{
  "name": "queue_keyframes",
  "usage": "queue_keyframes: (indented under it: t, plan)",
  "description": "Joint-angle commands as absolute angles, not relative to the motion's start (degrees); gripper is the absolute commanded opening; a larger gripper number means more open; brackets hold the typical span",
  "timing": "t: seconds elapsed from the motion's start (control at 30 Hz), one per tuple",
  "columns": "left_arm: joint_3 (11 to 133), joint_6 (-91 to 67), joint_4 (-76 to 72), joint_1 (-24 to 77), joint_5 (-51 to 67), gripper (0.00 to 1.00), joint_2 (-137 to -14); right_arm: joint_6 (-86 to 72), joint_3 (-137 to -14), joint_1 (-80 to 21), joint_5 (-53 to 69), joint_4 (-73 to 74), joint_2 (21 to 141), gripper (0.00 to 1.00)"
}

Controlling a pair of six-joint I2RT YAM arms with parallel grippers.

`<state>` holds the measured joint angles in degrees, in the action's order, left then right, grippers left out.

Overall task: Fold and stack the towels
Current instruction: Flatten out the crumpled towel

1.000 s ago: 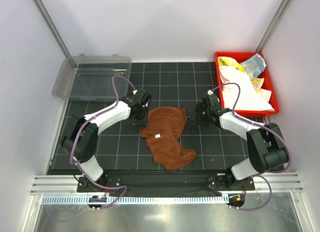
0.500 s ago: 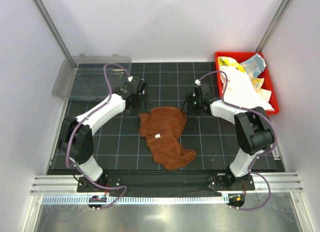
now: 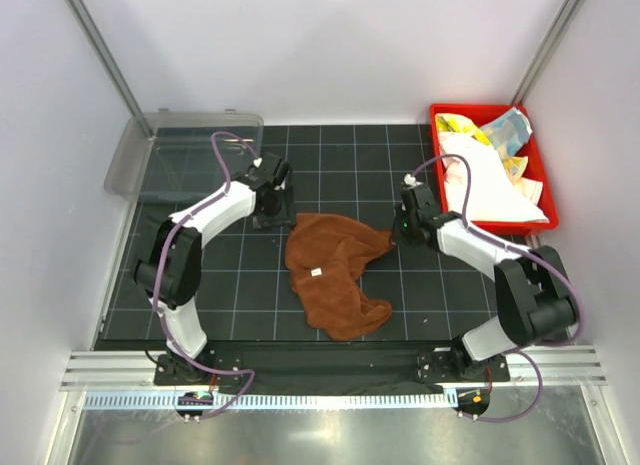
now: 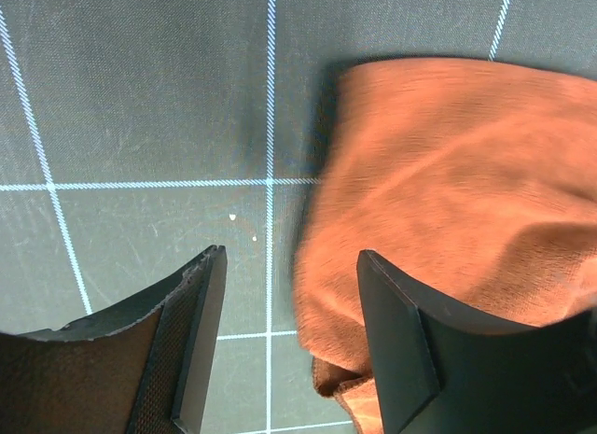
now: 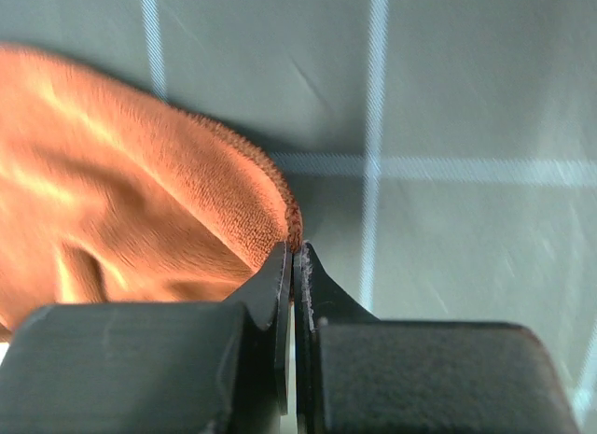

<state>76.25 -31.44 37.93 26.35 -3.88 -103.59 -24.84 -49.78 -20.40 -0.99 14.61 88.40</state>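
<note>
A rust-brown towel (image 3: 335, 270) lies crumpled in the middle of the black grid mat. My right gripper (image 3: 397, 235) is shut on that towel's right corner (image 5: 284, 219), pinching the hem between its fingertips and drawing it into a point. My left gripper (image 3: 268, 217) hovers open just off the towel's upper left edge (image 4: 448, 191); its right finger (image 4: 401, 331) rests over the cloth, its left finger (image 4: 191, 331) over bare mat. More towels (image 3: 490, 170), white, pale yellow and light blue, are heaped in the red bin (image 3: 540, 210) at the back right.
A clear plastic lid or tray (image 3: 185, 155) lies at the back left corner of the mat. The mat (image 3: 320, 155) ends at an aluminium rail near my bases. White walls and slanted frame posts enclose the cell.
My right gripper closed on the brown towel's right corner and pulled it out to the right. My left gripper opened and let go of the towel's upper left edge, staying beside it.
</note>
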Motion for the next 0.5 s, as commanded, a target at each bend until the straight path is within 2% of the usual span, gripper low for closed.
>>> queue_keyframes:
  t: [0.0,0.27,0.47]
  plan:
    - [77.5,-32.8,35.4,26.4,-2.4,0.64,-103.6,-24.3,-44.4,-20.6,-4.3,16.5,82.2,0.01]
    - [79.3,-30.3,25.0,26.5,3.7,0.66,-106.0,-23.4,-42.5,-20.5,-3.3,16.3,79.5,0.01]
    - [86.7,-25.7,26.6,26.5,6.8,0.62,-115.4,-23.8,-42.0,-20.5,-2.0,15.4,79.5,0.01]
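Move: The towel's far left corner, which my open left hand goes for, lies about 4 cm ahead, 4 cm right and 3 cm below it. The white tag is roughly 10 cm back and 8 cm right of my left hand; the clear tray's middle is some 18 cm ahead and 21 cm left. My right hand already holds the towel's right corner; from it, that far left corner is about 6 cm ahead and 20 cm left. Keeping the towel's right corner pinched, I draw it about 4 cm back and 2 cm right with my right hand, sinking a little, then hold it there. Meanwhile my left hand, fingers staying open, sweeps some 5 cm forward and as far to the right, low over the table towards the towel's far left corner, rolling its left side down about 10 degrees. ##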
